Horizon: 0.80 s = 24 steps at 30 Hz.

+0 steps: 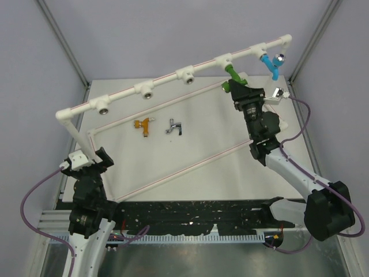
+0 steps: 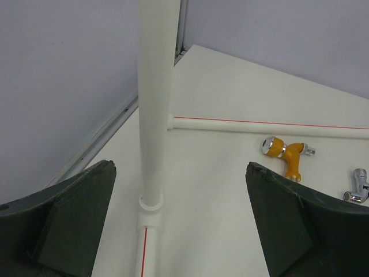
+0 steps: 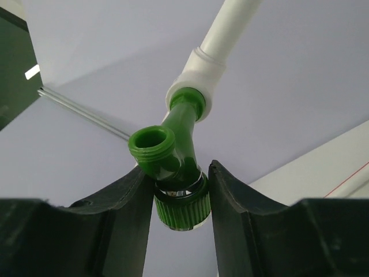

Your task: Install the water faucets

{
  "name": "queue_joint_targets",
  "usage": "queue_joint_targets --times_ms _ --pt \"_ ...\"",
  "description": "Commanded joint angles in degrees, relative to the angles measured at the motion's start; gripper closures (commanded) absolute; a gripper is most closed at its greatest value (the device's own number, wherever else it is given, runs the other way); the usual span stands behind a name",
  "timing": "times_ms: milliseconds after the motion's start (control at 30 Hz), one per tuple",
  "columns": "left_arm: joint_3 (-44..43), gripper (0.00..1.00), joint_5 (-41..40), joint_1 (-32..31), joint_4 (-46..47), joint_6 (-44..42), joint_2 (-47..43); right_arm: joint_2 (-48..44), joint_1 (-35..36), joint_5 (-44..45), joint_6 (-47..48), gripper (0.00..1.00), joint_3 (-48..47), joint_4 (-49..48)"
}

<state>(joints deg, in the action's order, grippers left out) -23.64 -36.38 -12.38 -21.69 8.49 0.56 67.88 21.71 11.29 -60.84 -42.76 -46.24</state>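
The green faucet [image 1: 232, 74] [image 3: 179, 156] sits with its stem in a socket of the white pipe frame [image 1: 167, 81] [image 3: 213, 57]. My right gripper [image 1: 235, 86] [image 3: 177, 170] is opening around its body just above the ribbed cap. A blue faucet [image 1: 271, 64] hangs from the socket further right. The orange-gold faucet [image 1: 144, 124] [image 2: 285, 154] and the silver faucet [image 1: 174, 126] [image 2: 357, 187] lie loose on the table inside the frame. My left gripper [image 1: 89, 157] [image 2: 180, 166] stands open at the frame's left upright post [image 2: 155, 86], its fingers apart from the post.
Three sockets on the top rail's left part [image 1: 149, 90] stand open. The frame's lower pipes [image 1: 184, 167] run across the white table [image 1: 219, 173]. A small white and metal piece [image 1: 278, 92] is mounted on my right gripper. Walls close in on both sides.
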Motion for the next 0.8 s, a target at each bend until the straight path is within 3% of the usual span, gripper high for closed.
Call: queue_joint_targets --times_ms 0,33,100,233,300,400,433,567,767 --pt "-0.18 0.0 0.26 -0.19 0.95 -0.05 -10.49 -4.33 -1.15 6.2 -5.97 0.48 -0.23 -13.09" --pt "-0.18 0.0 0.26 -0.19 0.95 -0.14 -10.4 -5.81 -1.32 6.11 -1.96 0.38 0.65 -13.09" --pt "-0.18 0.0 0.26 -0.19 0.95 -0.05 -10.05 -8.44 -1.85 5.67 4.13 0.27 2.77 -12.13" --pt "-0.27 0.0 0.35 -0.27 1.04 -0.05 -9.26 -13.37 -3.61 4.54 15.82 0.22 7.86 -12.21" --pt "-0.27 0.0 0.52 -0.27 0.86 -0.05 -8.91 -16.35 -4.66 1.56 27.91 0.19 8.57 -9.94" --pt "-0.27 0.0 0.61 -0.27 0.86 -0.05 -8.73 -20.49 -4.66 -5.82 56.5 0.13 3.94 3.12" --pt "-0.35 0.0 0.61 -0.36 0.86 0.03 -8.73 -21.72 -4.66 -8.8 60.53 0.11 2.78 5.78" --pt "-0.36 0.0 0.96 -0.45 1.04 -0.05 -8.73 -23.05 -4.66 -16.9 93.01 0.11 -3.54 18.97" --pt "-0.35 0.0 0.96 -0.71 1.04 -0.14 -8.82 -20.68 -3.53 -21.66 123.79 0.11 -8.91 33.46"
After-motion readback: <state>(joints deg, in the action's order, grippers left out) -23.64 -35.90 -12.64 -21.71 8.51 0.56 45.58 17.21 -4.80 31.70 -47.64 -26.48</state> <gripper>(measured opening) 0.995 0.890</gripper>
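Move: The right gripper still pinches the green faucet, whose middle is about 2 cm ahead of the hand and 1 cm to its left. Its pipe socket is roughly 7 cm ahead, 4 cm left and slightly higher. The mounted blue faucet stands about 11 cm right and 5 cm ahead, the next empty tee some 16 cm left and 3 cm ahead. From the left gripper, the green faucet is around 48 cm right, 20 cm ahead and 15 cm higher. Open the right fingers from their narrow grip to nearly full width and let go of the green faucet, drawing the gripper back, up and to the right, each by about 7 cm, clear of the faucet. Once clear, roll the wrist some 90 degrees about the line of the fingers, counter-clockwise as seen from behind the hand, its left side dropping. ##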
